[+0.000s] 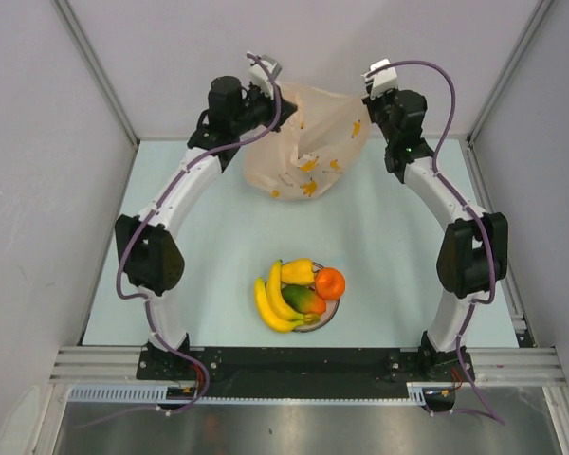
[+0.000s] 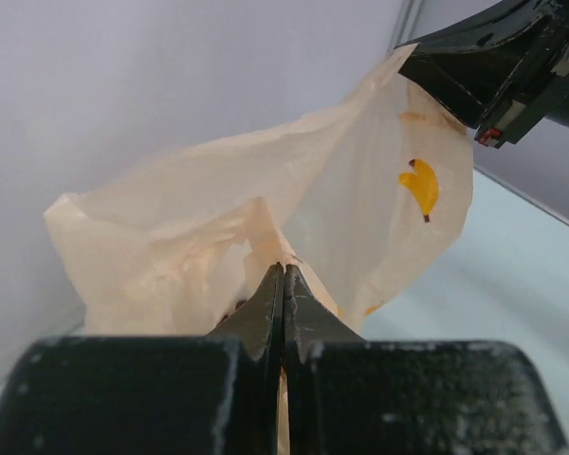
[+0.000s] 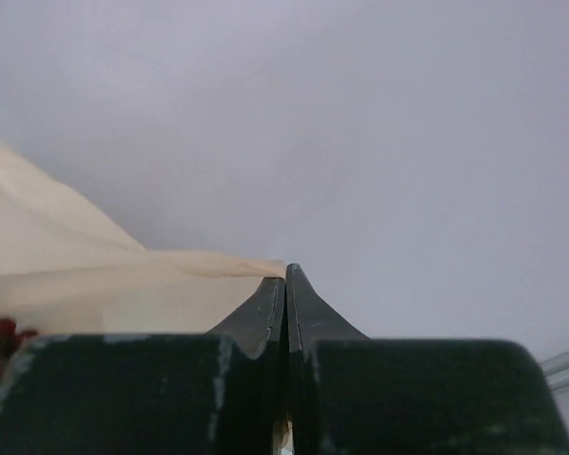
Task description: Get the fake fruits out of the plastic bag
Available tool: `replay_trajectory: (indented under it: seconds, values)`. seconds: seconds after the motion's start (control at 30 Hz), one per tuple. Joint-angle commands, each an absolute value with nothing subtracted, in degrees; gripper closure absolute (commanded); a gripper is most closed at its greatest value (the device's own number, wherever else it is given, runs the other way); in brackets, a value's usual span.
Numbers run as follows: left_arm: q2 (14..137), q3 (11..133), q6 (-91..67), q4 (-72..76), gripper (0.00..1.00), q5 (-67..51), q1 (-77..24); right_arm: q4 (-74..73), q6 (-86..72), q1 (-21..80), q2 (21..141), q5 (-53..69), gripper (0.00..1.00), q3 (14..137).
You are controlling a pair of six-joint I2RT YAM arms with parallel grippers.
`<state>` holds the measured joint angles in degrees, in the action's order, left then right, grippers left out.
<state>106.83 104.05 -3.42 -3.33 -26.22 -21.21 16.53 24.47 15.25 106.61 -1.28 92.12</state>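
Observation:
The plastic bag (image 1: 308, 142), pale orange with yellow marks, hangs lifted at the back of the table between both arms. My left gripper (image 1: 277, 95) is shut on its left top edge, the film pinched between the fingertips (image 2: 284, 270). At the right top corner my right gripper (image 1: 368, 102) is shut on the bag's edge (image 3: 286, 270). Dark red grapes (image 3: 0, 341) show inside the bag at the left of the right wrist view. A banana bunch (image 1: 270, 305), a yellow pepper-like piece (image 1: 299, 271), an orange (image 1: 330, 282) and a mango (image 1: 303, 300) lie on the white plate (image 1: 333, 310).
The plate stands near the table's front edge, between the two arm bases. Grey walls close in the table at the back and on both sides. In the left wrist view the right arm's black wrist (image 2: 498, 62) sits just past the bag's far corner.

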Motion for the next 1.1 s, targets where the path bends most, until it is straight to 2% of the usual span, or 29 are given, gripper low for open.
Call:
replay_trajectory:
  seconds: [0.0,0.17,0.37,0.5,0.67,0.77,0.9,1.0,1.03,1.07]
  values:
    - [108.72,115.74,3.68,-1.58,1.00,-25.04,-26.53,18.90,22.77,15.03,101.88,-1.58,1.00,93.61]
    - [105.39,112.43,1.50,-4.74,1.00,-30.49,-31.37,13.11,20.66,14.77,86.54,1.56,1.00,78.71]
    - [94.41,91.87,-1.06,-6.76,1.00,-31.64,-32.87,3.70,18.72,11.43,72.18,3.51,1.00,65.07]
    - [88.78,79.40,-0.09,-8.00,1.00,-30.32,-32.87,-1.65,16.98,8.35,68.22,4.39,1.00,59.60]
    - [84.82,76.03,1.67,-9.05,1.00,-30.94,-32.87,-2.47,16.26,7.65,66.01,7.91,1.00,59.06]
    - [87.79,80.40,4.30,-8.35,1.00,-27.87,-32.87,5.25,17.57,7.56,68.02,4.58,1.00,59.32]
    - [100.59,100.39,8.79,-12.65,1.00,-25.75,-31.47,14.83,19.17,5.55,75.31,3.43,1.00,65.11]
    - [105.10,109.30,3.99,-7.50,1.00,-26.89,-28.40,15.39,14.34,3.44,82.95,3.52,1.00,75.20]
    - [107.81,111.68,3.09,-6.34,1.00,-26.98,-27.69,14.60,11.63,2.91,86.54,3.86,1.00,82.11]
    - [109.84,118.06,2.90,-5.89,1.00,-26.55,-27.16,13.98,10.99,2.47,88.49,4.13,1.00,85.22]
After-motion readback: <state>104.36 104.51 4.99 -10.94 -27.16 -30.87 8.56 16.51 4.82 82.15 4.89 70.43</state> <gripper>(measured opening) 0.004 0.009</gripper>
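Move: Each hand already has the plastic bag's rim pinched, the right hand about 18 cm right of the left and 8 cm farther out. The grapes still inside lie roughly 4 cm ahead, 6 cm right and 20 cm below the left hand; from the right hand they are about 4 cm back, 12 cm left and 20 cm below. The fruit-filled plate stands some 34 cm back, 5 cm right and 31 cm below the left hand. Keeping their grip on the rim, both hands shake the hanging bag: after a brief lift they swing it about 17 cm back towards the bases while drifting right, the left hand dipping some 10 cm below its start and the right hand less. Both then reverse forward and up, the left regaining roughly 8 cm and the right about 6, as the left hand, after first tipping up and then down, ends turned slightly clockwise. ##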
